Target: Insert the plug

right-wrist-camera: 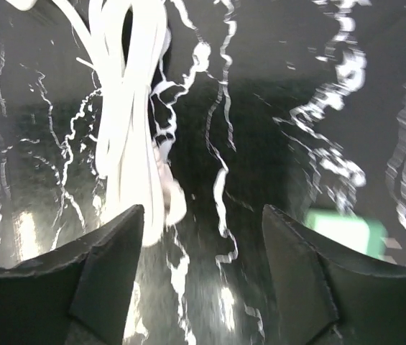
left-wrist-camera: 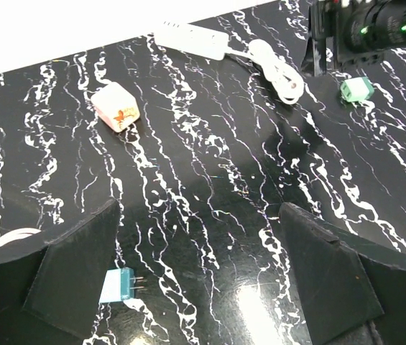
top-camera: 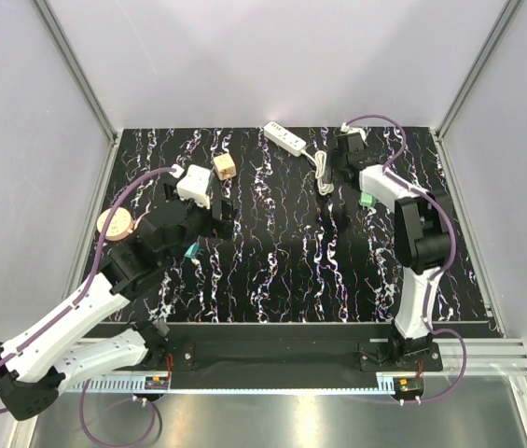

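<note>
The plug (top-camera: 367, 199) is a small light-green body lying on the black marbled table, right of the white coiled cord (top-camera: 324, 174). In the right wrist view the plug (right-wrist-camera: 343, 230) shows blurred, partly behind the right finger, with the cord (right-wrist-camera: 127, 108) at the left finger. My right gripper (right-wrist-camera: 203, 215) hovers open over bare table between cord and plug, holding nothing. The white power strip (top-camera: 284, 138) lies at the far edge. My left gripper (left-wrist-camera: 199, 244) is open and empty at the table's left; its view also shows the plug (left-wrist-camera: 356, 89) and the strip (left-wrist-camera: 192, 39).
A teal two-pin block (left-wrist-camera: 118, 284) lies beside the left gripper's left finger. A tan cube (top-camera: 224, 166) and a round tan disc (top-camera: 116, 224) sit at the left. Grey walls enclose the table.
</note>
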### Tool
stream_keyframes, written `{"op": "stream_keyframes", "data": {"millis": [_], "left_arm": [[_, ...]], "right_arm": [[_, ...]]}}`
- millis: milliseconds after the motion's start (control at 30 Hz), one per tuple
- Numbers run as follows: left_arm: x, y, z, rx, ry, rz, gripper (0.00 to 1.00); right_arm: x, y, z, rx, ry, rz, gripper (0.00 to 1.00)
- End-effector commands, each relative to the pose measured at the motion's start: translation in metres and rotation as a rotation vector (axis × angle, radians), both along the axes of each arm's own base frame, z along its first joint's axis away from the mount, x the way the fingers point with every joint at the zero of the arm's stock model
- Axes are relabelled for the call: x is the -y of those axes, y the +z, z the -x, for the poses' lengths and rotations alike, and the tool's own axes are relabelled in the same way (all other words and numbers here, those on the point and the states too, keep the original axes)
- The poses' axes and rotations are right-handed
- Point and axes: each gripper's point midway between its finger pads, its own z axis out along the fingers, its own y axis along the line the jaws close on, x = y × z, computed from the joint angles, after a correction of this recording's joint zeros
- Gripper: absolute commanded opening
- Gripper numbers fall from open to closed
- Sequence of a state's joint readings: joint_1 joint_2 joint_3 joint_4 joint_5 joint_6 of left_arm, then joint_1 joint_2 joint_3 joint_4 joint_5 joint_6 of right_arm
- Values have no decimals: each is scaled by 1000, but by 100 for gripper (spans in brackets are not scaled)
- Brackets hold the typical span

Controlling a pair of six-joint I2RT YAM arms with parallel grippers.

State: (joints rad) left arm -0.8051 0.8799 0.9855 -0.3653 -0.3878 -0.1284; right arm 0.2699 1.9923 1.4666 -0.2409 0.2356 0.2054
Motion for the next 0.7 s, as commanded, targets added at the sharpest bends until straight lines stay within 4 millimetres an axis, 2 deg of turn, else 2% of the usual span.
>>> {"op": "stream_keyframes", "data": {"millis": [0, 67, 100, 167, 200, 233, 267, 400, 433, 533, 567, 600, 633, 667], "left_arm": [[-5, 10, -5, 45, 38, 10, 99], [-6, 10, -5, 48, 46, 9, 99], [-6, 10, -5, 47, 46, 11, 99], [-6, 10, -5, 48, 44, 12, 99], [-5, 10, -5, 47, 44, 11, 99], [-5, 9, -5, 46, 44, 10, 99], [-5, 9, -5, 46, 43, 10, 99], [-6, 11, -5, 51, 45, 9, 99], [-6, 10, -5, 51, 44, 5, 99], [-6, 12, -3, 54, 34, 10, 99], [-5, 11, -3, 53, 32, 9, 99], [-5, 11, -3, 53, 32, 9, 99], [-6, 13, -3, 55, 32, 14, 99], [-6, 12, -3, 54, 35, 11, 99]], "right_arm": [[-29, 4, -25, 34, 153, -46, 72], [-38, -2, -30, 22, 191, -66, 71], [-41, -13, -30, -1, 200, -74, 70], [-47, -21, -26, -40, 225, -96, 63], [-47, -26, -25, -56, 221, -97, 53], [-46, -30, -22, -68, 216, -99, 47], [-44, -36, -16, -92, 198, -101, 43], [-39, -37, 1, -111, 169, -115, 29], [-39, -34, 4, -111, 169, -122, 19], [-37, -28, 23, -124, 157, -146, 1], [-33, -36, 37, -156, 129, -155, 0], [-31, -23, 43, -136, 108, -168, 0], [-27, -21, 50, -140, 80, -174, 0], [-24, -20, 68, -156, 50, -199, 0]]}}
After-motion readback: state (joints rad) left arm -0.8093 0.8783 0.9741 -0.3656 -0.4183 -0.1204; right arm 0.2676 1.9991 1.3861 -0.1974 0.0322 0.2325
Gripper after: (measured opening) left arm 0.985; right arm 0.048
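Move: The white cord bundle is the right gripper's target: its middle lies about 6 cm ahead, 5 cm to the left and 4 cm below, with its near loop end closer. The power strip is some 16 cm ahead and 16 cm left of the right gripper; the green-white block about 7 cm to its right and 1 cm back. From the left gripper the bundle lies roughly 30 cm ahead, 27 cm right and 26 cm below. Bring the right gripper about 4 cm left, 3 cm down and 2 cm forward onto the near end of the white cord bundle, turning it some 10 degrees counter-clockwise. Shut the fingers from about three-quarters open to pinch the cords, then drag them back about 4 cm at that low height, drifting slightly right. ##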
